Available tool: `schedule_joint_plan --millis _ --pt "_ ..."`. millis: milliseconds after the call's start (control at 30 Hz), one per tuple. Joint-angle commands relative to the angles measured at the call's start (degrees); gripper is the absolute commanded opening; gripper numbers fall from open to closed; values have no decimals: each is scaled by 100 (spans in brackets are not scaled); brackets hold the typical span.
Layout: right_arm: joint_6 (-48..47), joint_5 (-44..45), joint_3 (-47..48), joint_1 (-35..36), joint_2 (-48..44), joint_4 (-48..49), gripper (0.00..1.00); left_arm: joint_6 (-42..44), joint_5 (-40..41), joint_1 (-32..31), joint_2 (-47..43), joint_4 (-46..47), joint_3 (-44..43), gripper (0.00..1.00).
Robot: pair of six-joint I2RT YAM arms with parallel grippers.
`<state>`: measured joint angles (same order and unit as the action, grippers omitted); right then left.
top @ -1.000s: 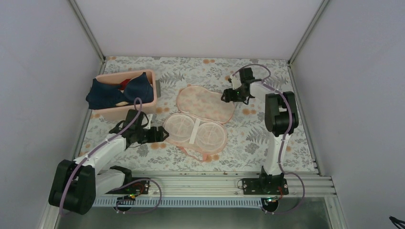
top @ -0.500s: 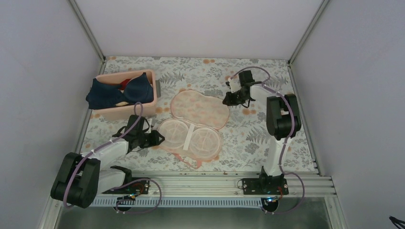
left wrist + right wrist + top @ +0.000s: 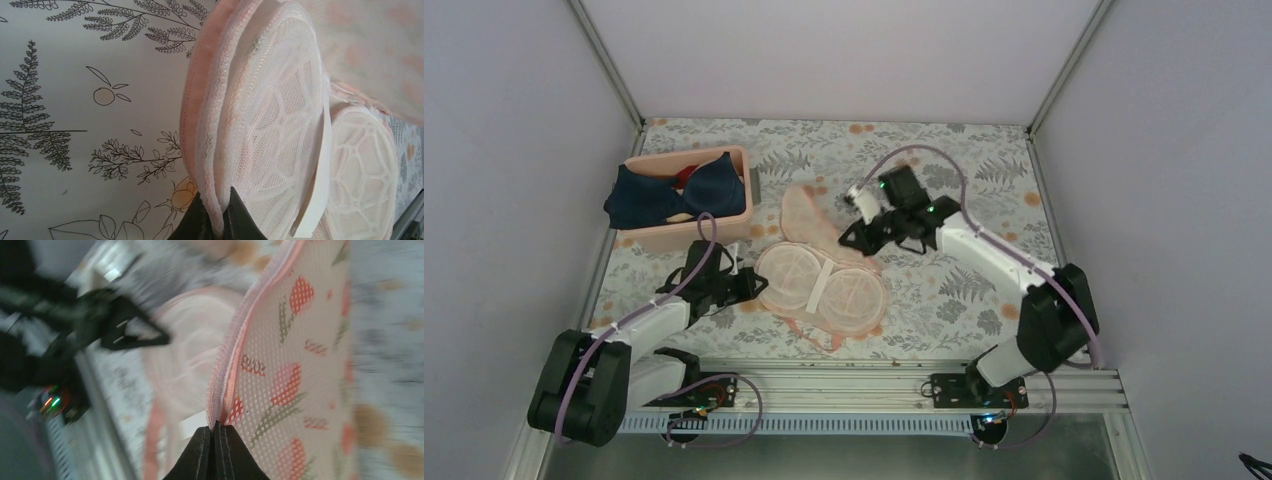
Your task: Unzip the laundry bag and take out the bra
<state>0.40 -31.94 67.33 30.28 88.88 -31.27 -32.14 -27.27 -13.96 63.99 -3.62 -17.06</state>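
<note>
The laundry bag [image 3: 824, 288] lies unzipped mid-table, and its lower half shows two white mesh domes. Its peach printed lid [image 3: 807, 215] is raised and folded over behind them. My left gripper [image 3: 754, 283] is shut on the left rim of the lower half; in the left wrist view the jaws [image 3: 218, 227] pinch the pink and white edging [image 3: 210, 140]. My right gripper [image 3: 852, 240] is shut on the lid's zip edge, and the right wrist view shows it [image 3: 216, 429] clamping the printed mesh [image 3: 290, 370]. The navy bra [image 3: 674, 192] lies in the pink bin [image 3: 736, 226] at the back left.
A red garment [image 3: 686, 176] shows behind the bra in the bin. The floral table cover [image 3: 984, 300] lies under everything. Grey walls close in three sides, and a metal rail [image 3: 844, 385] with the arm bases runs along the near edge.
Both grippers have shut. The right arm has swung from the back right toward the centre, dragging the lid's edge with it so the lid folds over. The bag has slid slightly left.
</note>
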Motion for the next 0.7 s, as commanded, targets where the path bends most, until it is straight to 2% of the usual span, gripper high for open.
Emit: schedule_joint_plan --millis 0,133,267,400,600,633,667 --pt "51 -319 -493 1002 -709 -381 4 -131 -33 67 -81 275 128 2" --pt "358 -672 -1139 1840 -993 -298 4 -178 -34 105 -48 336 203 2" --pt "775 -654 -1599 2328 -806 -188 4 -187 -25 153 -45 376 224 2" --pt "962 -509 -1880 2462 -560 -252 4 -137 15 259 -82 312 204 2" --pt "925 -13 -1785 2500 -109 -592 4 -79 24 366 -151 318 204 2" --pt "960 139 -1728 2502 -67 -615 4 -67 18 371 -179 313 191 5" --pt "965 193 -1679 2503 -2 -614 4 -65 24 370 -214 288 168 16"
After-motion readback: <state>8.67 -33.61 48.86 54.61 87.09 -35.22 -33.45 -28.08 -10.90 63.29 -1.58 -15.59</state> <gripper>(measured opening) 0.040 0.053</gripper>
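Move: About 19 cm back from the right hand, level with it sideways and some 15 cm below, lies the near rim of the open laundry bag, to which it is taking the pinched flap edge. The mesh half's white strap is roughly 7 cm back and 4 cm left. From the left hand, shut on the bag's left rim, that near rim is about 13 cm back, 15 cm right; the box with the bra stands 19 cm ahead, 18 cm left. Swinging back towards the robot by about 20 cm, the right hand carries the pinched flap edge over the mesh half, first almost level and slightly left, then down some 10 cm towards the near rim, turning about 20 degrees counter-clockwise with fingers kept shut. The left hand keeps its pinch on the left rim, easing only 1 cm left. ##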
